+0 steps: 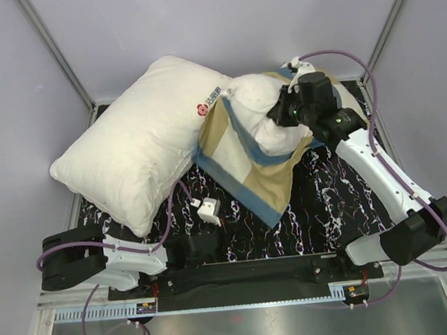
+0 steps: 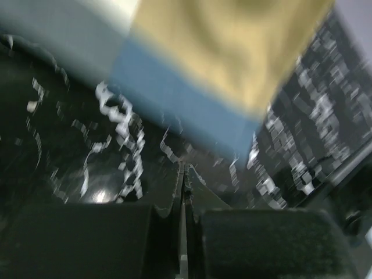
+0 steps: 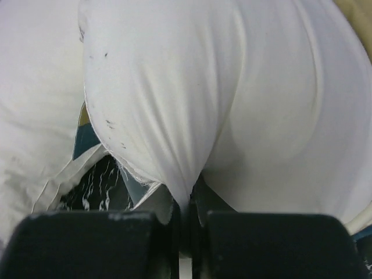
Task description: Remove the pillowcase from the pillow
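Observation:
The checked teal, tan and cream pillowcase (image 1: 247, 165) lies rumpled mid-table, its blue and tan corner (image 2: 221, 52) filling the top of the left wrist view. The plain off-white pillow (image 1: 261, 101) bulges out of its far end. My right gripper (image 1: 281, 114) is shut on a pinched fold of the pillow (image 3: 232, 87), the white cloth running down between its jaws (image 3: 187, 200). A sliver of pillowcase (image 3: 87, 136) shows beneath. My left gripper (image 2: 186, 174) is shut and holds nothing. It hovers low over the mat, short of the pillowcase's near corner.
A large white pillow with a red logo (image 1: 143, 143) lies at the left, leaning against the pillowcase. A black marbled mat (image 1: 336, 197) covers the table. Metal frame posts (image 1: 57, 53) rise at the back corners. The arm bases sit along the near edge.

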Controlling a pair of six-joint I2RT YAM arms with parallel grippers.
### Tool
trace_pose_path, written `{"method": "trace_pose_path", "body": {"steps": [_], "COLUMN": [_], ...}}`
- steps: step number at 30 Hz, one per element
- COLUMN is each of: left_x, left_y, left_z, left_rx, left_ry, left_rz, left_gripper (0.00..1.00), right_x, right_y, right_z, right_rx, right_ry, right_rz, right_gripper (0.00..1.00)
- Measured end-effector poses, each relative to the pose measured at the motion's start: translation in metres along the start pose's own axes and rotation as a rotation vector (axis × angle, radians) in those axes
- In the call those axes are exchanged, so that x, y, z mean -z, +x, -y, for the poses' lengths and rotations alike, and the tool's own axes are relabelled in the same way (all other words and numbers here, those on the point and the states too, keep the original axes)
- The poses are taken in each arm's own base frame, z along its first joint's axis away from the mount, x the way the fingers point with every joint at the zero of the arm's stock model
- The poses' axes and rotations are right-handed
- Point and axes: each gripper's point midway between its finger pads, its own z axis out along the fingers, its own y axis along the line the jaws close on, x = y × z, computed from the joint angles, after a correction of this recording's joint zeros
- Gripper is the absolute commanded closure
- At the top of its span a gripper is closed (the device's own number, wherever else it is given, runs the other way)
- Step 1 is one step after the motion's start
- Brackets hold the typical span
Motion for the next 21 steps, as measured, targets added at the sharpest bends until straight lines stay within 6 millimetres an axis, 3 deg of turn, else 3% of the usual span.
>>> {"method": "trace_pose_path", "body": {"steps": [4,11,14,15,17,21], "left_x": [0.008,0.005,-0.003,-0.007,-0.017,-0.019], "left_y": [0.022,0.014,-0.011,-0.025,-0.065,-0.143], "left_z": [-0.014,-0.015,0.000,0.005,0.011,0.006], "left_rx": [-0.066,-0.113,-0.129,-0.116,-0.060,0.055], "left_ry": [-0.036,-0.072,-0.079,-0.088,-0.106,-0.108], "left_rz": [-0.067,-0.054,-0.013,0.005,0.077,0.241], "left_gripper": [1.00,1.00,0.55,0.32,0.20,0.07], "right_x": [0.005,0.005,0.006,0.007,0.013,0.031], "right_y": [-0.040,-0.037,-0.026,-0.022,-0.006,0.024], "right_z": [0.027,0.028,0.028,0.028,0.030,0.034], "right_rx": [-0.013,-0.009,-0.009,-0.008,-0.010,-0.016], "right_ry": [0.099,0.102,0.088,0.078,0.066,0.047], "right_rz": [0.140,0.143,0.127,0.128,0.108,0.088], "right_gripper": [1.00,1.00,1.00,1.00,1.00,1.00]}}
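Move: The pillowcase's blue hem, at its middle, lies about 8 cm ahead of the empty left hand, 4 cm right and slightly lower; its near corner is some 14 cm right and 2 cm back. The pillow's bared end bulges about 24 cm ahead, 10 cm right and 15 cm higher. From the right hand, which already pinches the pillow, the hem's middle is about 15 cm back, 8 cm left and 23 cm down. Opening wide, the empty left rises some 12 cm and forward; right, still pinching pillow, swings right, then back. ##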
